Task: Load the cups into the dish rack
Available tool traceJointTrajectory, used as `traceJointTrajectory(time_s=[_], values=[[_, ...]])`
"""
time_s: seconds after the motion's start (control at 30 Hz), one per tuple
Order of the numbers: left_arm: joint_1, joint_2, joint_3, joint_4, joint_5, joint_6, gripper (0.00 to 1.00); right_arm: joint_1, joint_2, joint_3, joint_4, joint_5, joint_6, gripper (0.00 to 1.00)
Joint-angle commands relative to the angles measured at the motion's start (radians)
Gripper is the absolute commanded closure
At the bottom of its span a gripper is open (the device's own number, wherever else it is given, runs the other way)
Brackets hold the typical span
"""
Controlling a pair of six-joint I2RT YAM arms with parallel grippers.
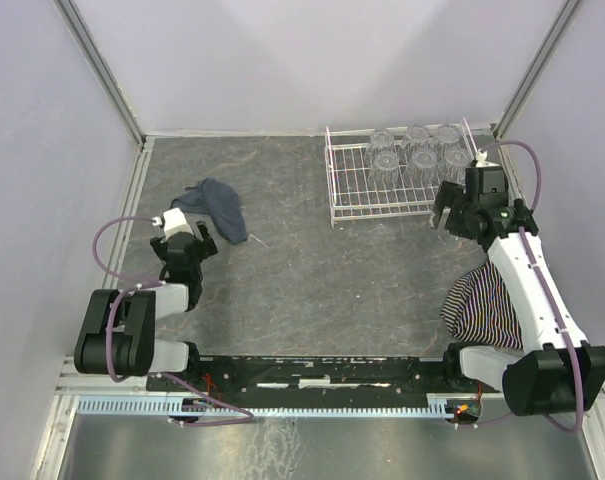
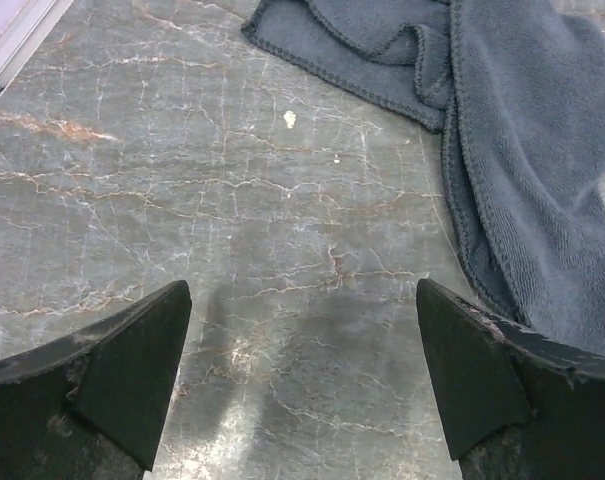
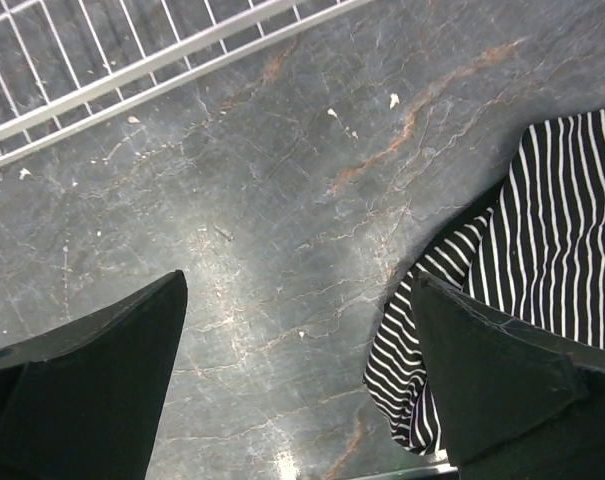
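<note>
Several clear cups (image 1: 415, 150) stand in two rows at the back of the white wire dish rack (image 1: 354, 200), at the table's far right. My right gripper (image 1: 448, 215) hangs open just off the rack's near right corner, apart from the cups and with nothing between its fingers. In the right wrist view the right gripper (image 3: 297, 290) is over the table, with the dish rack's rim (image 3: 132, 70) at the upper left. My left gripper (image 1: 189, 240) is open and empty at the left, and the left wrist view shows that gripper (image 2: 302, 300) above bare table.
A crumpled blue-grey towel (image 1: 220, 205) lies just beyond the left gripper and also fills the upper right of the left wrist view, the towel (image 2: 522, 150). A black-and-white striped cloth (image 1: 487, 305) lies beside the right arm, the same cloth (image 3: 562, 230) under the right finger.
</note>
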Motion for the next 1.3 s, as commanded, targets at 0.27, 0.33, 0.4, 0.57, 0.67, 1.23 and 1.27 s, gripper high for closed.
traceJointTrajectory(time_s=[0.27,0.33,0.4,0.57,0.67,1.23,1.27], values=[[0.004,0.159,-0.197,0.766,0.179,0.178,0.01,-0.007,0.051,-0.262,0.505,0.145,-0.131,0.00],[0.004,0.174,-0.196,0.792,0.158,0.171,0.01,-0.007,-0.005,-0.421,0.750,0.083,-0.209,0.00],[0.005,0.162,-0.183,0.745,0.143,0.164,0.01,-0.008,-0.062,-0.605,1.005,0.080,-0.285,0.00],[0.005,0.166,-0.166,0.713,0.092,0.148,0.01,-0.007,-0.082,-0.841,1.346,0.094,-0.366,0.00],[0.004,0.165,-0.158,0.701,0.077,0.141,0.01,-0.009,-0.029,-0.862,1.438,0.055,-0.329,0.00],[0.004,0.167,-0.141,0.671,0.076,0.142,0.01,-0.008,0.343,-0.822,1.784,0.025,-0.318,0.00],[0.003,0.168,-0.135,0.659,0.084,0.145,0.01,-0.009,0.336,-0.815,1.756,0.025,-0.316,0.00]])
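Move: Some 24 cm ahead of the open, empty right hand, 10 cm to its left and 15 cm below, lies the middle of the dish rack. The rack's near right cup stands about 24 cm ahead, 2 cm to the hand's right and 12 cm lower; the striped cloth lies roughly 13 cm back, 15 cm right, 20 cm down. From the left hand the rack's middle is about 20 cm ahead, 57 cm right, nearly level. Sinking about 15 cm to a low rest pose just short of the rack's near rail, the right hand first eases forward, swings back on the way down, then pushes forward to end some 6 cm farther out, fingers tipping up nearly 30 degrees and staying wide open. The left hand shifts slightly right, then rises 2 cm, its open fingers tipping up. ##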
